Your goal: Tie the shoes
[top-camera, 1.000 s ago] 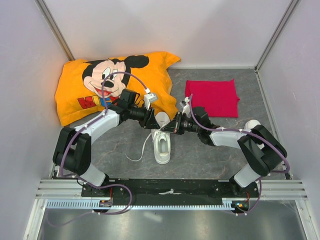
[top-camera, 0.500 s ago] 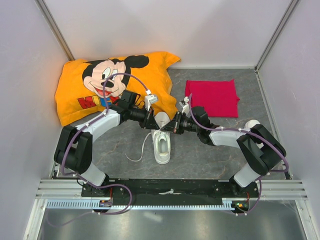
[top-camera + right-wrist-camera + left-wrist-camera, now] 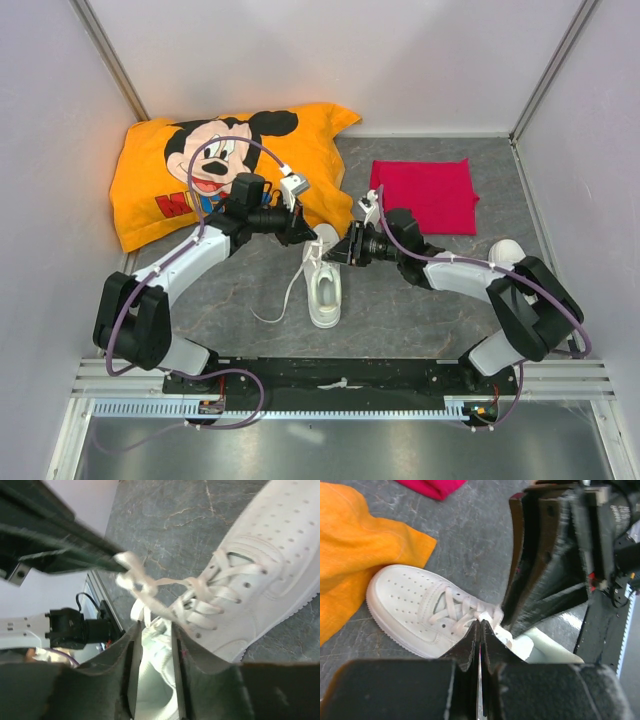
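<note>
One white shoe lies mid-table, its toe toward the orange pillow; in the left wrist view the shoe shows its laced front. My left gripper hangs over the toe end, its jaws shut on a lace. The right wrist view shows that lace running taut from the left gripper's fingertips to the eyelets. My right gripper sits just right of the shoe. Its fingers stand apart with only the shoe's opening behind the gap. A loose lace end trails left on the table.
The orange Mickey pillow fills the back left, its corner touching the shoe's toe. A folded red cloth lies at the back right. White walls close in three sides. The arms' base rail runs along the near edge.
My left jaws have closed on the lace and that arm has risen a little. My right jaws, shut before, have parted.
</note>
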Controlling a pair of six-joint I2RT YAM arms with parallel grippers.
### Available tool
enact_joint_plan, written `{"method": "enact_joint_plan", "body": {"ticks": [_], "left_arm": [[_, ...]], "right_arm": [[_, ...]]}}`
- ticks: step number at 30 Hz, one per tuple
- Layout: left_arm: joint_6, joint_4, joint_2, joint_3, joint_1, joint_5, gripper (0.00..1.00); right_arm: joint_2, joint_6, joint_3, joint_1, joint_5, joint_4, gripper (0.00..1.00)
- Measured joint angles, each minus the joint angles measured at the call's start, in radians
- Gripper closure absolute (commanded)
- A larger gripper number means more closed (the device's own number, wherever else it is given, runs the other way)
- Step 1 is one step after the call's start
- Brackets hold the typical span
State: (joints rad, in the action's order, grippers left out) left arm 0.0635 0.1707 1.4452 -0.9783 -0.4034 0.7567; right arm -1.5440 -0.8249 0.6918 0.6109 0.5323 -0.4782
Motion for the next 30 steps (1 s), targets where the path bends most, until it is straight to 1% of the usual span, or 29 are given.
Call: {"method": "enact_joint_plan", "body": {"ticks": [1,2,4,8,9,12,15,17,20,24,30], "left_arm": [[-0.007,-0.011,-0.002,0.003,0.000,-0.012,0.99],[-0.012,-0.015,-0.002,0.003,0.000,-0.022,0.98],[-0.031,-0.021,0.000,0.004,0.000,-0.042,0.99],[-0.074,-0.040,0.007,0.005,0.000,-0.062,0.98],[-0.082,-0.045,0.012,0.005,0.000,-0.067,0.98],[-0.115,-0.053,0.037,0.005,0.002,-0.071,0.98],[-0.147,-0.060,0.060,0.005,0.005,-0.072,0.98],[-0.168,-0.070,0.074,0.005,0.007,-0.072,0.98],[-0.194,-0.079,0.090,0.005,0.014,-0.068,0.99],[-0.220,-0.091,0.114,0.004,0.033,-0.042,0.98],[-0.229,-0.090,0.170,-0.027,0.056,-0.006,0.99]], "right_arm": [[0.011,0.019,0.005,0.000,0.008,0.018,0.52],[0.022,0.034,0.010,0.000,0.013,0.033,0.44],[0.050,0.088,0.024,0.000,0.030,0.082,0.36],[0.103,0.246,0.085,0.002,0.073,0.206,0.17],[0.112,0.294,0.106,0.005,0.079,0.242,0.15],[0.126,0.443,0.164,0.023,0.088,0.344,0.13],[0.127,0.580,0.201,0.058,0.083,0.431,0.14],[0.127,0.674,0.221,0.100,0.069,0.483,0.14],[0.113,0.830,0.264,0.196,0.045,0.556,0.14],[0.031,1.038,0.363,0.293,0.046,0.629,0.15],[-0.137,1.287,0.509,0.360,0.042,0.742,0.17]]}}
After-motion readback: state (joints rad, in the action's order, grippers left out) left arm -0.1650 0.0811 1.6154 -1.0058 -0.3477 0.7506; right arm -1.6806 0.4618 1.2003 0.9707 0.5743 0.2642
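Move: For the right hand, the loose lace lying on the table beside the shoe is roughly 10 cm back, 11 cm to the left and 12 cm below. The shoe's heel opening lies about 11 cm back, 1 cm left and 6 cm below it; the shoe's lacing 1 cm ahead, 2 cm left and 4 cm below. From the left hand, which holds a lace, the lacing is about 3 cm back, 2 cm right and 7 cm below, the loose lace some 15 cm back, 8 cm left. The right fingers, already parting, come free of the lace at the lacing and spread wide. The hand lifts about 4 cm, then sweeps back and left over the rear of the shoe towards the loose lace, sinking to its old height while the wrist rolls some 75 degrees. The left fingers keep pinching their lace, going 3 cm forward and as much down. ##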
